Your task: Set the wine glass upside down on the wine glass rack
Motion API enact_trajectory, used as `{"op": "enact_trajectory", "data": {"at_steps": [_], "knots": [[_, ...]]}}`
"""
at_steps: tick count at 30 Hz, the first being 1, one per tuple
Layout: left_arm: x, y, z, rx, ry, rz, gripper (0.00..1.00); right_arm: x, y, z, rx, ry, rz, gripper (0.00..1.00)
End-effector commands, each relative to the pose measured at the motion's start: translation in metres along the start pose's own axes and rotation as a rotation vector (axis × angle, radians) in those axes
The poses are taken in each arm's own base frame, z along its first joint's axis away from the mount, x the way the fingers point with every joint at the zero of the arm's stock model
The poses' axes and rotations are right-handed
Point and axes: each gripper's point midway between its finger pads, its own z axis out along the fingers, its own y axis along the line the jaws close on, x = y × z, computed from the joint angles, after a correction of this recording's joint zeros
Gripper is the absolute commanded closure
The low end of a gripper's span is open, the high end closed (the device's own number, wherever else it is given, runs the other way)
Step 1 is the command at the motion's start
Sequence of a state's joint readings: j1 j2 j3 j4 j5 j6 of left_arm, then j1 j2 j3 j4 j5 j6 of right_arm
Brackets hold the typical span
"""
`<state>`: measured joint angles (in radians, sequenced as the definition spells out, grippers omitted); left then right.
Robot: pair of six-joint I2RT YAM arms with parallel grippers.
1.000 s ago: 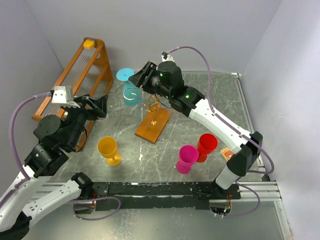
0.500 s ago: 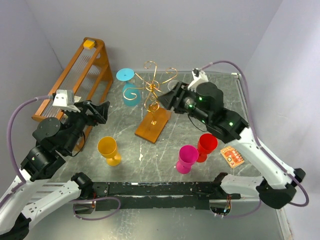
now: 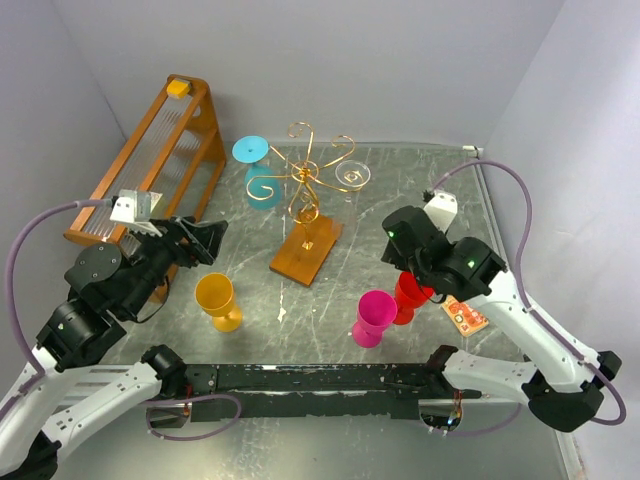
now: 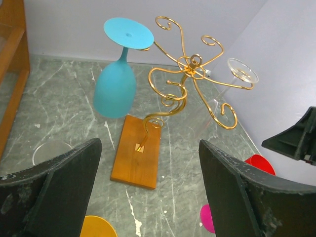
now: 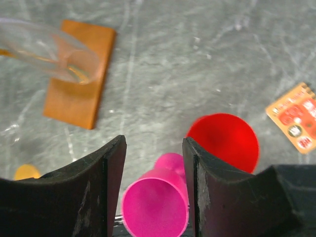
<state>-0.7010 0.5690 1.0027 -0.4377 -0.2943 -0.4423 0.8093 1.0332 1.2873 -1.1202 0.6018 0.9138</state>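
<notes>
The wine glass rack (image 3: 305,185) stands mid-table on its brown wooden base (image 3: 305,250). A clear wine glass (image 3: 352,177) hangs upside down on a right scroll arm, its foot (image 4: 242,70) on the wire and its bowl (image 5: 49,54) free. A teal wine glass (image 3: 258,180) hangs upside down on the left side (image 4: 116,84). My right gripper (image 5: 154,163) is open and empty, well back from the rack, above a magenta glass (image 5: 158,207). My left gripper (image 3: 205,240) is wide open and empty, left of the rack and facing it (image 4: 150,197).
A yellow glass (image 3: 217,300), the magenta glass (image 3: 373,318) and a red glass (image 3: 413,292) stand upright near the front. An orange card (image 3: 465,313) lies at the right. A tall orange-brown wooden frame (image 3: 160,150) stands along the left wall.
My right arm has drawn back from the rack to the near right, leaving the clear glass hanging there. My left gripper has edged slightly forward and opened a little wider.
</notes>
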Motion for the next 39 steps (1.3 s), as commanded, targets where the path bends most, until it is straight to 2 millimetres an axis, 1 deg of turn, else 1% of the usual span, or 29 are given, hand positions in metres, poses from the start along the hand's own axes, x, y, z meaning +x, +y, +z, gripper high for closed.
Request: {"op": "enact_trajectory", "data": {"at_steps": [1,3,4,8,13,15,17,20,24,25,26,27,28,31,34,35,36,39], "knots": [[-0.006,-0.007,-0.004,0.04,-0.018,-0.02,0.1,0.014,-0.051,0.004,0.226,-0.03,0.031,0.51],[-0.006,-0.007,-0.003,0.043,-0.023,-0.014,0.1,0.023,-0.064,0.007,0.283,-0.031,0.076,0.51],[-0.006,-0.007,-0.003,0.043,-0.024,-0.008,0.1,0.027,-0.066,0.01,0.285,-0.031,0.084,0.51],[-0.003,-0.006,0.0,0.042,-0.026,0.007,0.1,0.039,-0.059,0.023,0.233,-0.036,0.131,0.53],[-0.001,-0.014,0.001,0.095,-0.036,-0.01,0.1,0.056,-0.059,0.035,0.269,0.001,0.155,0.54],[-0.004,-0.016,0.002,0.106,-0.062,-0.016,0.1,0.059,-0.054,0.039,0.256,0.013,0.161,0.55],[-0.01,-0.021,0.002,0.133,-0.086,-0.007,0.1,0.058,-0.045,0.042,0.213,0.013,0.165,0.57],[-0.01,-0.027,0.003,0.17,-0.095,0.014,0.1,0.068,-0.045,0.051,0.215,0.025,0.179,0.63],[-0.005,-0.032,0.007,0.195,-0.072,0.029,0.1,0.076,-0.049,0.055,0.245,0.042,0.208,0.72],[-0.004,-0.033,0.007,0.196,-0.067,0.034,0.1,0.077,-0.049,0.056,0.248,0.042,0.207,0.79],[-0.005,-0.033,0.007,0.198,-0.066,0.035,0.1,0.077,-0.05,0.058,0.253,0.038,0.2,0.89],[-0.005,-0.033,0.007,0.198,-0.068,0.037,0.1,0.077,-0.051,0.06,0.259,0.028,0.192,0.95],[-0.007,-0.034,0.007,0.2,-0.073,0.043,0.1,0.077,-0.051,0.062,0.259,0.024,0.179,0.99],[-0.018,-0.032,0.006,0.183,-0.093,0.083,0.1,0.069,-0.052,0.063,0.277,-0.004,0.147,1.0],[-0.027,-0.035,0.008,0.179,-0.103,0.09,0.1,0.05,-0.056,0.056,0.289,-0.069,0.138,1.0],[-0.031,-0.04,0.008,0.199,-0.114,0.084,0.1,0.042,-0.057,0.052,0.289,-0.094,0.138,1.0],[-0.033,-0.044,0.008,0.218,-0.121,0.079,0.1,0.03,-0.055,0.045,0.277,-0.123,0.154,1.0],[-0.037,-0.057,0.013,0.268,-0.128,0.063,0.1,0.012,-0.06,0.029,0.263,-0.174,0.198,1.0]]}}
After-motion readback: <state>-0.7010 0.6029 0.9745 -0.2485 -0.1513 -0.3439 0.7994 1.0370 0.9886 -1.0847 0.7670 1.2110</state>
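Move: The red glass stands upright below and to the right of the open right hand: level with it, about 6 cm right, its middle some 15 cm down. The magenta glass is 8 cm left of the red glass and 4 cm nearer. The notepad lies roughly 14 cm to the red glass's right; the rack's wooden base is about 16 cm ahead and 18 cm left of the hand. From the left hand, the red glass lies level, some 38 cm right and 26 cm down. Right hand sinks about 10 cm, pinches the red glass's left rim, rises 2 cm; left drifts right and up. ##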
